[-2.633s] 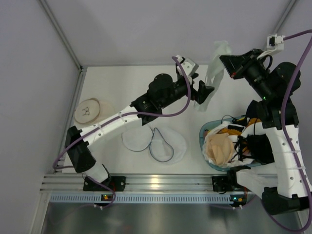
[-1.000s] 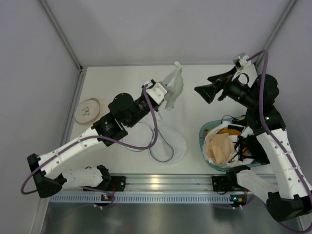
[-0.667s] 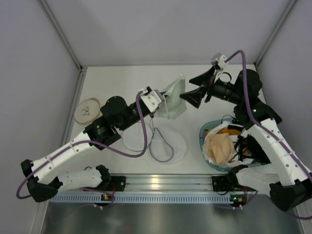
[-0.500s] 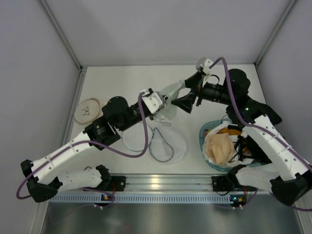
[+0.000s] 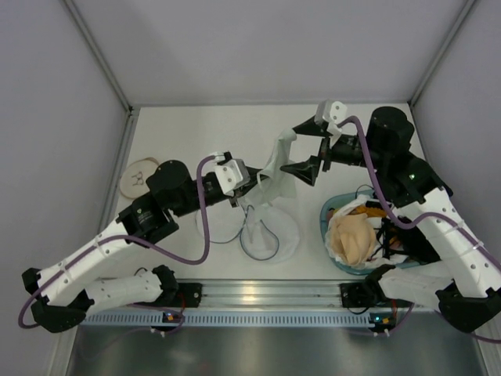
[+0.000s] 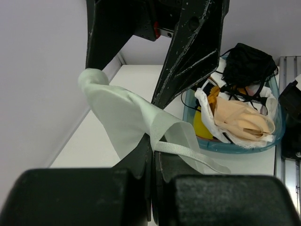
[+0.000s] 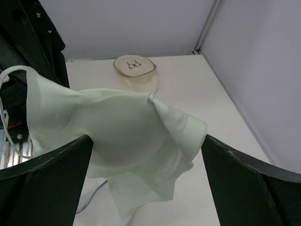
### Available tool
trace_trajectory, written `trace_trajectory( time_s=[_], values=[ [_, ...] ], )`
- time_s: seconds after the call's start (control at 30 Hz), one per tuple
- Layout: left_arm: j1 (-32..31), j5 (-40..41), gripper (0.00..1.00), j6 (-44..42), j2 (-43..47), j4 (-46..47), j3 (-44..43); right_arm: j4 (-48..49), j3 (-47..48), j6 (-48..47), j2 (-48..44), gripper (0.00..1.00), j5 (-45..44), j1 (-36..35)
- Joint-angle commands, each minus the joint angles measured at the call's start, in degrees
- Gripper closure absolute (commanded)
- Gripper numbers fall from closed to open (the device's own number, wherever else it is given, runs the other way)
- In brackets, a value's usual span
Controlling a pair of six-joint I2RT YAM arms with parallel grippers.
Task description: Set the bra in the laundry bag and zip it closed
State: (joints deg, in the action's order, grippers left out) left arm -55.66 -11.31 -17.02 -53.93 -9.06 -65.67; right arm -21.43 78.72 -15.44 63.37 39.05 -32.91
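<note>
A pale green bra [image 5: 274, 176] hangs above the table's middle, and my left gripper [image 5: 247, 194] is shut on its strap end. In the left wrist view the cloth [image 6: 124, 117] rises from the pinched jaws of my left gripper [image 6: 153, 150]. My right gripper [image 5: 290, 149] is open, with one finger on each side of the hanging bra [image 7: 117, 136]. The bra fills the gap of my right gripper [image 7: 146, 141]. The laundry bag [image 5: 286, 231] lies flat on the table under the bra. It is white mesh with a dark wire hoop.
A blue basket [image 5: 327, 213] of garments stands at the right near my right arm's base, and its rim [image 6: 235, 147] also shows in the left wrist view. A round beige pouch [image 5: 141, 178] sits at the left, seen again as a beige pouch [image 7: 135, 70]. Grey walls close in the back and sides.
My left gripper has drawn back toward the left with the bra, over the laundry bag. My right gripper has opened and swung in from the right, and now straddles the bra.
</note>
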Motion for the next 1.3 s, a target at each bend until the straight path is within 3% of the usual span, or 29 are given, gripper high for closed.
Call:
trace_trajectory(
  time_s=[0.0, 0.13, 0.23, 0.37, 0.43, 0.53, 0.7, 0.83, 0.97, 1.27],
  values=[
    [0.02, -3.80, 1.00, 2.95, -1.95, -0.25, -1.74, -1.59, 2.93, -4.50, 1.05, 0.01, 2.35, -1.54],
    [0.02, -4.07, 1.00, 5.76, -4.42, 1.49, -1.83, -0.99, 3.81, -5.13, 0.17, 0.00, 1.39, -2.69],
    [-0.06, -2.32, 1.00, 8.13, -4.08, 9.56, 1.59, -0.71, 4.24, -3.63, -0.27, 0.01, 0.34, -3.39],
    [0.02, 4.68, 1.00, 8.75, -2.32, 14.50, 4.05, -6.16, 6.62, -4.69, -2.02, 0.01, -8.79, -3.66],
    [0.02, 10.14, 1.00, 9.63, -1.79, 16.43, 4.76, -5.73, 8.63, -0.84, -2.64, 0.01, -15.73, -3.57],
    [0.02, 17.98, 1.00, 10.34, -0.83, 18.81, 6.60, -8.45, 13.73, 15.21, -1.59, 0.01, -22.67, -3.57],
    [0.02, 21.67, 1.00, 10.60, -2.05, 20.22, 6.96, -12.93, 17.87, 27.38, 1.92, 0.01, -24.10, -3.57],
    [-0.06, 27.37, 1.00, 11.21, -4.68, 21.71, 6.61, -9.08, 16.47, 39.14, 5.52, 0.01, -27.79, -3.74],
    [-0.06, 31.78, 1.00, 10.95, -6.71, 24.70, 7.83, -10.03, 18.31, 44.00, 9.74, 0.01, -35.43, -5.93],
    [-0.24, 31.44, 1.00, 8.32, -10.31, 28.04, 8.80, -14.78, 25.34, 47.43, 18.62, 0.03, -45.90, -6.65]
  ],
)
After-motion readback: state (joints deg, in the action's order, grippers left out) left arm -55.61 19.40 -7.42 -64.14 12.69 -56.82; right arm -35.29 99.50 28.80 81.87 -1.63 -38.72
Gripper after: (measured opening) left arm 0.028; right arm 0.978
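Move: My left hand already pinches the bra; the rest of the cloth reaches out to the right, towards my open right hand. The bra's middle lies about 3 cm left, 4 cm back and slightly below that right hand. The mesh laundry bag lies some 39 cm below my left hand, about 5 cm left and 3 cm ahead. From my right hand the laundry basket is roughly 24 cm right, 3 cm back and 36 cm down. Keeping my pinch on the bra, I dip my left hand, then carry it about 10 cm forward, ending 5 cm lower and turned some 30 degrees counter-clockwise. My right hand barely moves at first, then rises past the cloth and swings forward and down, ending nearly 10 cm farther out, turned clockwise with its fingers tipping down. Its fingers stay wide open around the loose end, not closing. ##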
